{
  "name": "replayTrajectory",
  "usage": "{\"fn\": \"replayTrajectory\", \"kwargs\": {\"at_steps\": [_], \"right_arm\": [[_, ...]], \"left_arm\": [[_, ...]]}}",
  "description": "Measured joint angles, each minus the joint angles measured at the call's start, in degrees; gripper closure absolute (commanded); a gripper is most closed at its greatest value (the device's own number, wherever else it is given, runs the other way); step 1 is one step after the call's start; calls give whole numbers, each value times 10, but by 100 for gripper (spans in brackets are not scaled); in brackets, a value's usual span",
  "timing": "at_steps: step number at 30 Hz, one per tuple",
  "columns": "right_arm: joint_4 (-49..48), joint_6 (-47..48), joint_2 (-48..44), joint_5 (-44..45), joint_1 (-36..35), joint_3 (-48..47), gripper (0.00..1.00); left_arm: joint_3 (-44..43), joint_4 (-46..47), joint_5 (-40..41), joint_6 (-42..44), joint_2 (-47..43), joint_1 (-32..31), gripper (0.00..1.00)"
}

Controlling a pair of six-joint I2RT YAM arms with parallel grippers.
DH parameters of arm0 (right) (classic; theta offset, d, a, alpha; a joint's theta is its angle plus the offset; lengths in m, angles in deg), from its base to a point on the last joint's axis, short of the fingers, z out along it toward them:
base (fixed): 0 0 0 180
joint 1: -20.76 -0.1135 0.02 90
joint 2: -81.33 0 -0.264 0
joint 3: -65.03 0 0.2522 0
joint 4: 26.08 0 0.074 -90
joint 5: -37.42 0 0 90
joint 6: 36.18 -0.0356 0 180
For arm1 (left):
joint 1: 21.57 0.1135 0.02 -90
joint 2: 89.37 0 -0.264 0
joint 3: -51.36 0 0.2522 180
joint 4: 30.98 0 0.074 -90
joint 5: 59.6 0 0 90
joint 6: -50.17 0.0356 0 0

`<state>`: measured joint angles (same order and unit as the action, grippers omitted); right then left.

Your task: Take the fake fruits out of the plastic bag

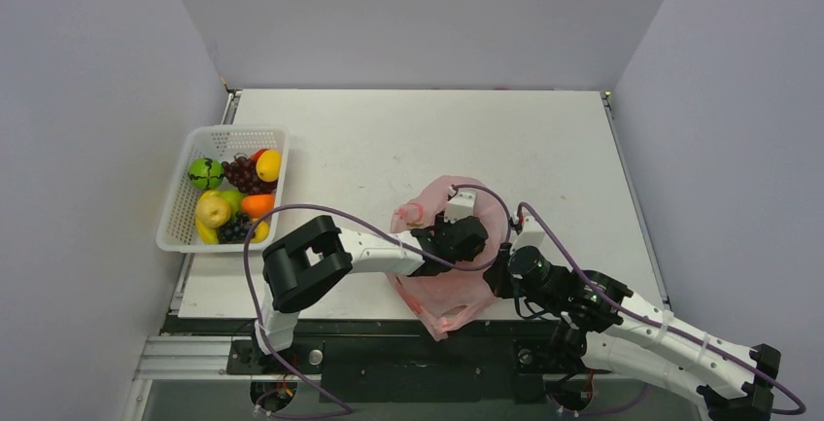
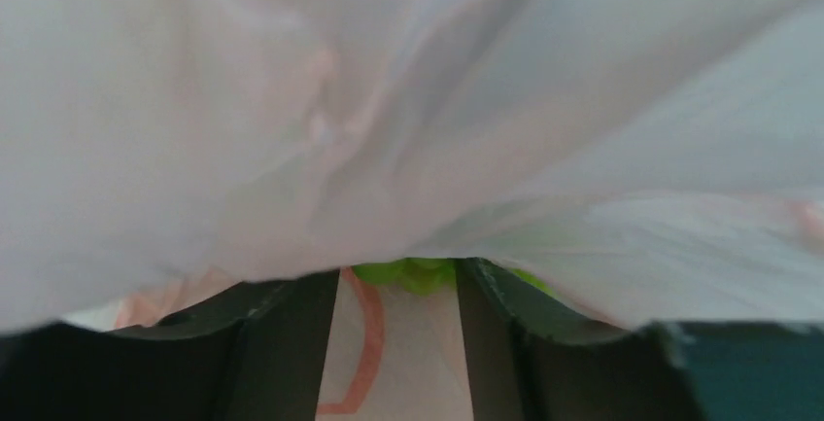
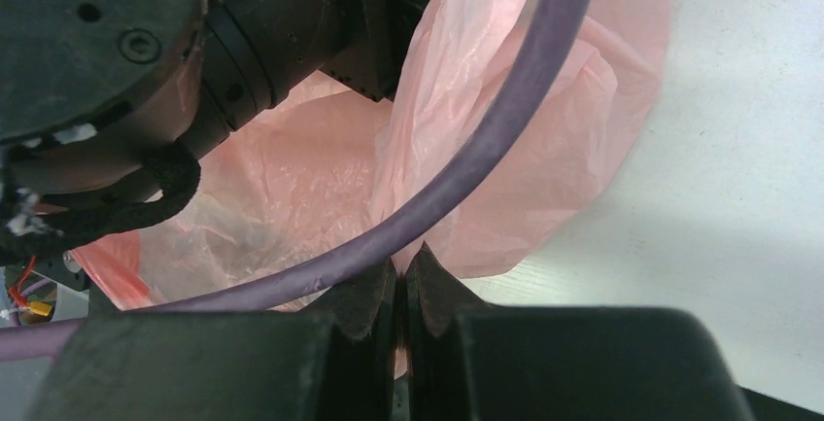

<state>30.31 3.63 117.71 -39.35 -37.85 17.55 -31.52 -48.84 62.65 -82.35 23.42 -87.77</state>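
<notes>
The pink plastic bag point(image 1: 442, 295) lies crumpled at the table's near edge. My left gripper point(image 1: 464, 236) reaches into its mouth. In the left wrist view pale film point(image 2: 408, 100) drapes over the gripper point(image 2: 400, 290). Its jaws stand apart and their tips are hidden. A green fake fruit point(image 2: 413, 272) shows right at the tips; whether the fingers press on it I cannot tell. My right gripper point(image 1: 500, 275) is shut on the plastic bag's edge point(image 3: 505, 197), and pink film shows between its closed jaws point(image 3: 401, 265).
A white mesh basket point(image 1: 180, 217) at the table's left edge holds several fake fruits point(image 1: 238, 192). A purple cable point(image 3: 466, 163) crosses in front of the right gripper. The left arm's dark wrist point(image 3: 146, 71) sits close beside it.
</notes>
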Motion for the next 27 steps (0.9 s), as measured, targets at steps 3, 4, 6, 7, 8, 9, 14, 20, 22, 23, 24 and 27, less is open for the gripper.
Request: {"fn": "replayTrajectory", "kwargs": {"at_steps": [3, 4, 6, 7, 8, 9, 14, 20, 22, 23, 24, 27], "right_arm": [[-2, 0, 3, 0, 0, 0, 100], [-3, 0, 5, 0, 0, 0, 100], [-6, 0, 10, 0, 0, 0, 100], [-7, 0, 13, 0, 0, 0, 100], [-7, 0, 14, 0, 0, 0, 100], [-7, 0, 14, 0, 0, 0, 100], [-10, 0, 19, 0, 0, 0, 100], [-10, 1, 20, 1, 0, 0, 100], [-12, 2, 22, 1, 0, 0, 100], [-13, 2, 23, 1, 0, 0, 100], [-14, 2, 24, 1, 0, 0, 100], [-16, 3, 28, 1, 0, 0, 100]], "left_arm": [[6, 6, -19, 19, -7, 2, 76], [6, 4, -27, 26, -9, 3, 82], [6, -2, -42, 37, -16, 7, 90], [7, -6, -49, 42, -18, 8, 98], [8, -9, -57, 47, -21, 9, 100], [10, -12, -64, 53, -26, 10, 100], [19, -27, -101, 71, -61, 13, 100], [37, -26, -135, 74, -128, 13, 100], [51, -24, -141, 73, -151, 13, 100], [59, -22, -143, 72, -163, 13, 100], [65, -21, -144, 72, -173, 13, 100], [73, -16, -147, 71, -184, 13, 81]]}}
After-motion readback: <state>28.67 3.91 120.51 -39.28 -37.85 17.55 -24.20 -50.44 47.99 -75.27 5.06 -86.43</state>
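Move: The green fruit lies inside the pink bag just past the left fingertips, about 2 cm ahead, 2 cm to the right and 2 cm below. From the left hand, the bag side gathered in the right fingers is some 7 cm to the right, 6 cm back and 8 cm higher; the bag's handles trail about 18 cm back and 4 cm left. From the right hand, the fruit is roughly 5 cm forward, 5 cm left and 10 cm down. Closing first, then backing out: the left fingers shut fully from half open, short of the green fruit, while easing back, and the hand then rises quickly out of the bag, about 8 cm up and 4 cm back, its wrist turning some 15 degrees clockwise. The right hand stays almost in place and keeps its pinch on the bag's side. ##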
